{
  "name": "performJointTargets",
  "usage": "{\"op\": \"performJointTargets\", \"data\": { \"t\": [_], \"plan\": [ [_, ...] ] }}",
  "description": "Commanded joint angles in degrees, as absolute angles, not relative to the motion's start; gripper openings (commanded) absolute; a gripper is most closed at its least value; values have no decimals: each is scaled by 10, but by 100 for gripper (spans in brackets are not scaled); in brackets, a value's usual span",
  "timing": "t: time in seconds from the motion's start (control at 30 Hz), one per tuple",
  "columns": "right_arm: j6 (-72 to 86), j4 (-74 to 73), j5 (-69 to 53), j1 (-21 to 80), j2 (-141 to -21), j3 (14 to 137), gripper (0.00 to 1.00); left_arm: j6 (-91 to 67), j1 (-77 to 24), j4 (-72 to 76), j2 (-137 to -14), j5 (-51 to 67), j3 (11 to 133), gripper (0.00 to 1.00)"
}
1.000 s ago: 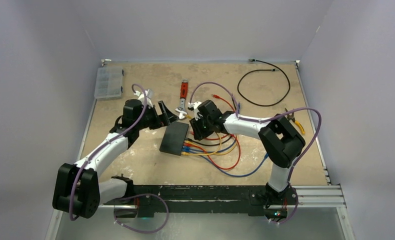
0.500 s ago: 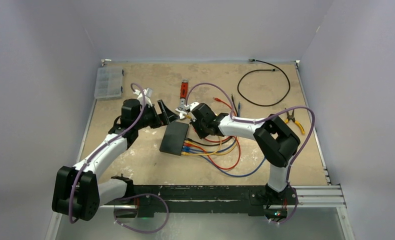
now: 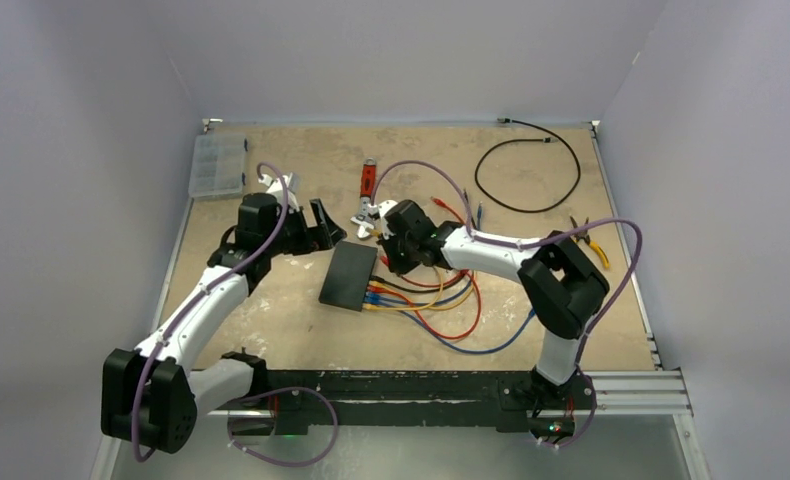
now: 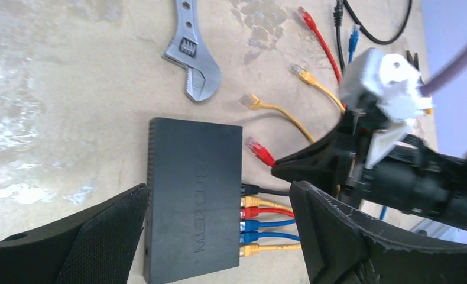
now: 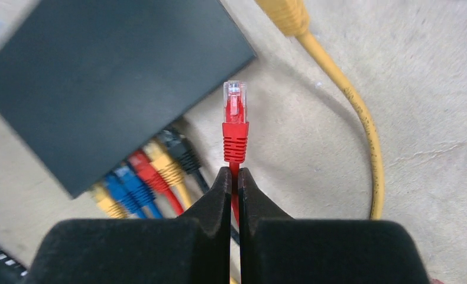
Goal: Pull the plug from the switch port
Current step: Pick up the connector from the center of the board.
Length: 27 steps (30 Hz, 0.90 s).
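Note:
The switch is a flat black box lying on the table, with several coloured plugs in the ports on its right edge. A red plug is outside the ports, beside the switch's far right corner. My right gripper is shut on the red cable just behind that plug. Off the switch's far left corner hovers my left gripper, open and touching nothing.
A wrench lies just beyond the switch. Loose yellow plugs and coloured cables spread to the right. A clear compartment box sits far left, a black cable loop far right, and pliers by the right edge.
My right gripper has closed on the red cable behind the plug. My left gripper has drawn back a little to the far left of the switch, still open.

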State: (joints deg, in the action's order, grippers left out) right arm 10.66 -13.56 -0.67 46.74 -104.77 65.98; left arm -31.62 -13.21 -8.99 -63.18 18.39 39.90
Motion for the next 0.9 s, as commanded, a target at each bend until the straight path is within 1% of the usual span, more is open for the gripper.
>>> {"op": "performJointTargets", "data": {
  "t": [0.0,0.33,0.5,0.67,0.87],
  "plan": [
    [127,-130,-69,448,-977,708,0,-245,-128,-150,-620,131,445,90],
    [160,-71,-279,360,-882,730,0,-170,-128,-210,-649,82,498,89],
    [183,-9,-371,336,-846,739,0,-132,-128,-230,-672,55,526,89],
    [217,39,-442,320,-832,762,0,-108,-128,-232,-689,36,528,89],
    [293,132,-539,300,-823,770,0,-111,-128,-230,-708,15,511,89]
  ]
}}
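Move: The red connector is already pinched by its cable, just behind the boot, about 1 cm beyond the right hand's tips on the forward-left side, a couple of centimetres above the board. From the right hand, the switch is some 8 cm left and 1 cm back, the nearest yellow plug about 6 cm ahead and 2 cm left, and the wrench jaw roughly 8 cm ahead and 6 cm left. From the left hand, the red connector lies level with it, about 12 cm right and 11 cm below. Keeping its shut pinch on the red cable, the right hand pulls the connector almost straight up from beside the switch, nearly 30 cm, bowing forward about 3 cm on the way and coming back, while the wrist swings some 50 degrees so that the steeply down-pointing fingers end nearly level, pointing left. The empty left hand, wide open, draws left about 5 cm and a little forward, away from the switch, rolling its left side up. ##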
